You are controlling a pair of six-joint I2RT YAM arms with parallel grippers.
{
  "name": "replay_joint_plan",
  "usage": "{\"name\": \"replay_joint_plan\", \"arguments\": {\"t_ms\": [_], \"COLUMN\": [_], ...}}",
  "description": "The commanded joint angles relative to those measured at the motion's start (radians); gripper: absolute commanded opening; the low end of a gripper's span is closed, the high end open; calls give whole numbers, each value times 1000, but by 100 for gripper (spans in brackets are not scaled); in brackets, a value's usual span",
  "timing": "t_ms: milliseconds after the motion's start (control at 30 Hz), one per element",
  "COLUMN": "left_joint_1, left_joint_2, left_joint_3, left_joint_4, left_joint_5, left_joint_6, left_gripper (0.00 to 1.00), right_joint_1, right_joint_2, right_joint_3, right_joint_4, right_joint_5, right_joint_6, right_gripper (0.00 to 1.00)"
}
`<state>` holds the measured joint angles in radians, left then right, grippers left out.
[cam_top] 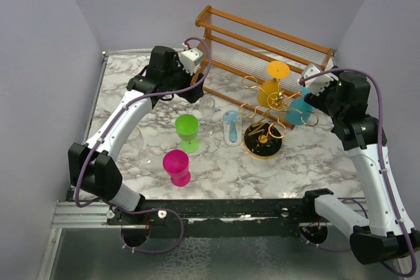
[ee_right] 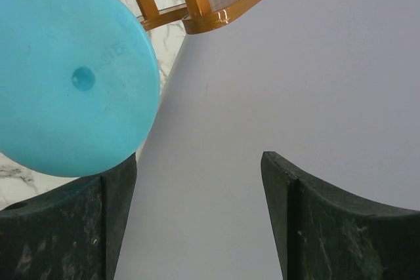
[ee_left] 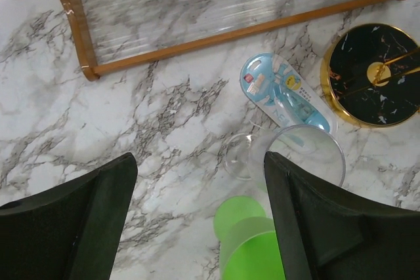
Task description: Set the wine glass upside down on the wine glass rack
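The gold wire wine glass rack (cam_top: 266,117) stands on its round black base (ee_left: 377,73) at the right of the table. A yellow wine glass (cam_top: 275,86) and a teal wine glass (cam_top: 300,111) hang on it upside down. My right gripper (ee_right: 197,159) is open beside the teal glass's foot (ee_right: 72,77), with only the wall between its fingers. My left gripper (ee_left: 200,162) is open above the marble, and a clear wine glass (ee_left: 303,155) stands just past its right finger. A green wine glass (ee_left: 252,247) stands below it.
A brown wooden slatted rack (cam_top: 262,44) runs along the back. A pink wine glass (cam_top: 176,166) and another clear glass (cam_top: 138,145) stand front left. A blue packet (cam_top: 231,128) lies next to the rack's base. Grey walls close in on both sides.
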<state>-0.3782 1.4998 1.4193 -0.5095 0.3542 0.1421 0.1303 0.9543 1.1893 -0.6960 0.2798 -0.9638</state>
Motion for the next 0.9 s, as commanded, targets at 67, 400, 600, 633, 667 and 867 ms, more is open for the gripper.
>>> {"name": "replay_joint_plan", "arguments": {"t_ms": [67, 400, 600, 633, 667, 867], "left_joint_1": [-18, -41, -57, -60, -63, -85], "left_joint_2": [24, 51, 78, 84, 89, 129], "left_joint_3": [54, 66, 83, 86, 89, 125], "left_joint_4": [-12, -60, -95, -100, -105, -146], "left_joint_5": [84, 85, 53, 53, 53, 43], "left_joint_6": [-57, -32, -10, -8, -8, 7], "left_gripper": [75, 60, 52, 50, 47, 33], "right_joint_1": [3, -14, -23, -23, -23, -24], "right_joint_2": [-2, -9, -28, -29, -31, -28], "right_joint_3": [9, 65, 67, 66, 66, 71], "right_joint_4": [9, 30, 41, 41, 41, 45], "right_joint_5": [38, 38, 33, 31, 30, 30], "right_joint_6": [97, 171, 178, 177, 176, 172], "right_gripper": [76, 75, 75, 75, 75, 75]}}
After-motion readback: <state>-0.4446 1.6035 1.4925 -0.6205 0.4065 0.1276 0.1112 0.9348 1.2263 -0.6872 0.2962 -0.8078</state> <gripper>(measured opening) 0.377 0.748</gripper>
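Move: The clear wine glass, standing upright, has its middle about 6 cm to the left hand's right, 2 cm back and some 12 cm below. The green goblet stands roughly 7 cm to the left of the clear glass and 7 cm nearer the base, while the blue-backed blister pack lies flat about 10 cm to the right of the glass and nearly level with it. From the right hand that same glass is roughly 30 cm left, 4 cm ahead and 19 cm lower. The left hand, empty, slides right and a little back towards the clear wine glass, then sinks as it goes on, about 3 cm across and 3 cm down in all, its fingers tipping some 10 degrees further down with a slight clockwise turn while they narrow from wide open to less than half open. Meanwhile the right hand, already free of the blue goblet, rises about 2 cm beside the gold stand and rolls its left side up a little, fingers staying open. ##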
